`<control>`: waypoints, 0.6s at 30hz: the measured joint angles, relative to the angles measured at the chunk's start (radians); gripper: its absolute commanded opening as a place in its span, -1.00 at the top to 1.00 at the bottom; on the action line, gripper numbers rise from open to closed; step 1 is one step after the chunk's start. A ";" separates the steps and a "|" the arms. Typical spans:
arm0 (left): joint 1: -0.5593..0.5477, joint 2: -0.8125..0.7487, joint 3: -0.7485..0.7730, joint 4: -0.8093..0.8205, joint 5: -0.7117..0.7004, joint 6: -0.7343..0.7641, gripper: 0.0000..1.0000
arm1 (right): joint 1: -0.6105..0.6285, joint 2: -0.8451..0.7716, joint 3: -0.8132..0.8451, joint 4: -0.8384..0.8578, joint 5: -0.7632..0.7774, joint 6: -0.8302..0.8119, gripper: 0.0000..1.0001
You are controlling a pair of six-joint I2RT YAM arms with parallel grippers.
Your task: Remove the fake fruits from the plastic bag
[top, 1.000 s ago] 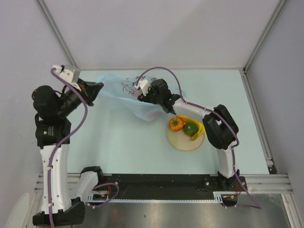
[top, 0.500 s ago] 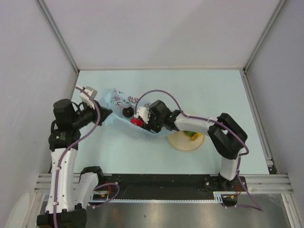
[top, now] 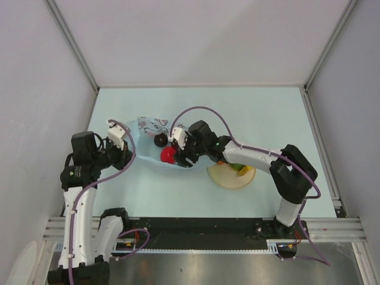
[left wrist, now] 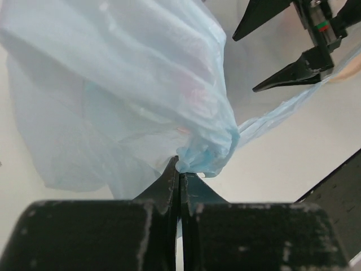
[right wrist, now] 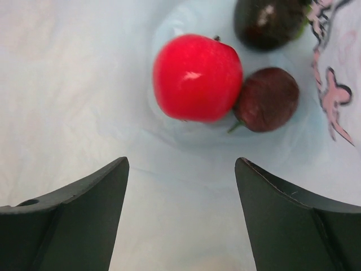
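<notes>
The light blue plastic bag [top: 147, 132] lies crumpled on the table between my arms. My left gripper [top: 127, 154] is shut on a bunched fold of the bag [left wrist: 124, 84], with its fingertips at the fold [left wrist: 180, 169]. A red apple [top: 168, 154] and a dark fruit [top: 160, 140] lie near the bag's middle. In the right wrist view the red apple [right wrist: 197, 77], a maroon fruit [right wrist: 267, 99] touching it and another dark fruit [right wrist: 269, 22] rest on the blue plastic. My right gripper [right wrist: 181, 164] is open and empty just short of the apple; in the top view it [top: 180, 153] is right beside the apple.
A round tan plate [top: 224, 177] sits right of the bag, partly under my right forearm, with a green fruit [top: 237, 168] and a yellow banana [top: 245, 171] on it. My right gripper's fingers [left wrist: 293, 70] show at the upper right of the left wrist view.
My left gripper has pulled the bag down and toward the near left. The red apple and dark fruit now lie exposed. My right gripper has come down beside the apple.
</notes>
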 measured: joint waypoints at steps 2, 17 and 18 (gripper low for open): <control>0.002 0.039 0.030 -0.047 -0.006 0.061 1.00 | 0.012 0.000 0.000 0.005 -0.023 0.010 -0.64; 0.004 0.070 -0.168 -0.164 -0.216 0.435 1.00 | 0.079 0.000 -0.053 0.056 -0.116 0.089 -0.68; 0.004 0.067 -0.177 -0.164 -0.222 0.439 1.00 | 0.074 -0.001 -0.053 0.074 -0.101 0.097 -0.68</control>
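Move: The red fruit in the bag lies about 6 cm to the right hand's left, 3 cm ahead and 6 cm below it; a dark-red fruit sits some 5 cm farther out than the red one and 2 cm to its right, and a dark-purple fruit about 6 cm beyond it and 4 cm to its left. From the left hand, already pinching the bag, the red fruit is roughly 8 cm ahead, 12 cm to the right and 18 cm down. With its fingers shut on the bag throughout, the left hand sinks about 11 cm, mostly after a slow start, drifting left and back as well and rolling so that its left side rises by some 20 degrees. Meanwhile the right hand, its fingers kept wide open within the bag, sweeps about 7 cm back from the red fruit and 2 to 3 cm left, seeming to draw the bag's near edge along, then turns and comes forward again by 2 cm. ##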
